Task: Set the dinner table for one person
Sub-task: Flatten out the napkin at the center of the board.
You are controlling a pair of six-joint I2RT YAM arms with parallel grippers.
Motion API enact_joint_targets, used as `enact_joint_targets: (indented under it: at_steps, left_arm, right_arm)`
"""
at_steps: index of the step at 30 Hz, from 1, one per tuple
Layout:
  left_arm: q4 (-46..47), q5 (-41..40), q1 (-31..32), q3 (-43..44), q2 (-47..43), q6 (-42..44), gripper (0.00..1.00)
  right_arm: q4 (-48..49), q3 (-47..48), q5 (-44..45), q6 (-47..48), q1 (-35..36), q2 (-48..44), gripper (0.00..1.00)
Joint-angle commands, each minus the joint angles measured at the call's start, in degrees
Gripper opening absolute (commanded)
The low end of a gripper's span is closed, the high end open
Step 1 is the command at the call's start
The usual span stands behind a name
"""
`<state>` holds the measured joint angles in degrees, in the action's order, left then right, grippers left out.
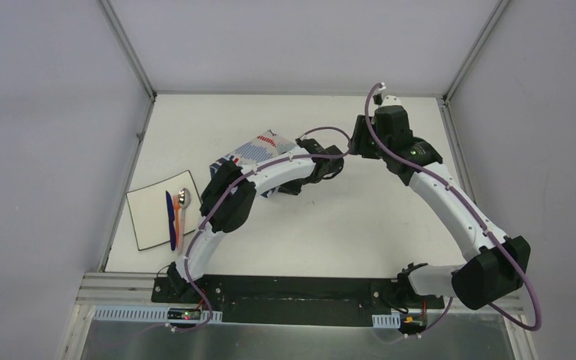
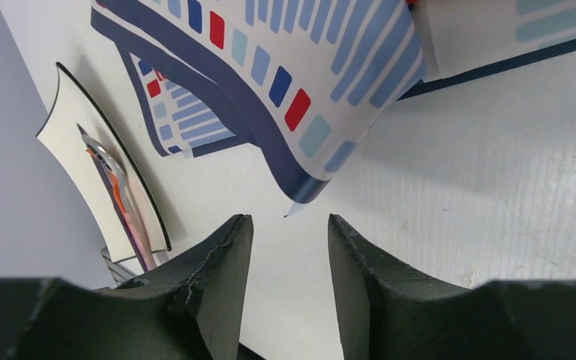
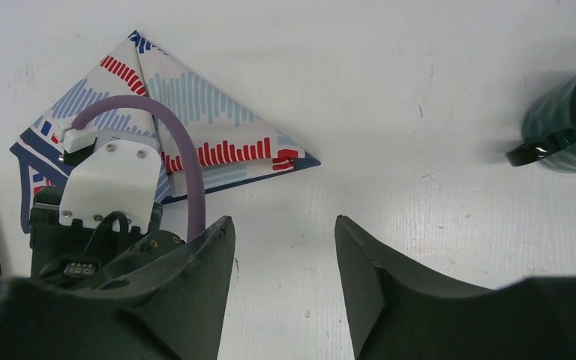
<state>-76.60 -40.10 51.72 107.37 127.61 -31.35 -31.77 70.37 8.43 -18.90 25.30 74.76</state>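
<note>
The dinner table (image 1: pixel 360 225) is a white top with grey rails. A folded cloth (image 1: pixel 259 148) striped red, blue and white lies at its middle left. In the left wrist view one cloth (image 2: pixel 285 67) corner curls up just beyond my left gripper (image 2: pixel 289 219), which is open with nothing between its fingers. My right gripper (image 3: pixel 283 219) hangs open over bare table, to the right of the cloth (image 3: pixel 195 112). A white square plate (image 1: pixel 150 217) at the left edge carries a spoon (image 1: pixel 184 199) and other cutlery. A dark green mug (image 3: pixel 566 120) stands off to the right.
The left arm's wrist housing (image 3: pixel 112 187) and purple cable (image 3: pixel 184 150) lie over the cloth in the right wrist view. The plate (image 2: pixel 75 150) with cutlery (image 2: pixel 116 187) shows left of the left fingers. White walls enclose the table on three sides.
</note>
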Motion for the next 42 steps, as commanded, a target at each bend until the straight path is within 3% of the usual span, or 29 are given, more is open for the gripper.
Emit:
enact_joint_targets:
  at_steps: [1,12,29,32,35,39,42]
  left_arm:
    - [-2.4,-1.1,1.6,3.7,0.1,-0.5,0.45]
    - [-2.5,-1.6,0.5,6.2,7.7,0.6,0.46]
    - [-1.9,-3.6,-3.1,4.9,7.4,1.2,0.44]
    - [-1.1,-3.1,-3.1,4.7,7.4,1.1,0.37]
    - [-0.6,-2.8,-3.1,5.5,7.0,1.7,0.17]
    - [-0.4,-3.1,-3.9,6.3,5.9,2.7,0.00]
    - [-0.4,-3.8,-5.2,6.1,3.6,3.2,0.00]
  right_arm:
    - [1.7,0.1,0.0,0.1,-0.1,-1.1,0.55]
    - [2.1,-0.9,0.4,0.4,-0.1,-5.0,0.55]
    - [4.6,-2.8,-1.3,-0.6,-0.1,-7.0,0.53]
    - [4.8,-3.1,-1.1,-0.6,-0.1,-7.2,0.53]
    - [5.4,-3.6,-1.4,-0.9,-0.1,-7.2,0.52]
    - [6.0,-3.9,-1.7,-1.3,0.0,-7.4,0.52]
    - [6.1,-4.1,-1.1,-1.2,0.0,-7.8,0.52]
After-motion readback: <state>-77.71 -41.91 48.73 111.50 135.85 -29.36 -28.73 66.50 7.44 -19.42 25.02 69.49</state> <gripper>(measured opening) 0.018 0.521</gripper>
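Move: The napkin's near, folded-over corner lies just in front of the left fingertips, some 3 cm ahead, 2 cm to the left and about 4 cm lower. On the table at much that same lower level, the plate stands about 29 cm to that hand's left and 3 cm back, and the napkin's right-hand point is about 19 cm to its right and 8 cm ahead. From the right hand the near corner is roughly 23 cm to the left, level fore and aft, and 19 cm below. The left fingers end up pinching the napkin's near corner: the hand first sinks about 4 cm beside it with the fingers held partly open, then eases forward and left by some 2 cm to bring the corner between the pads. After a short hold there, the fingers close nearly fully on the cloth. ##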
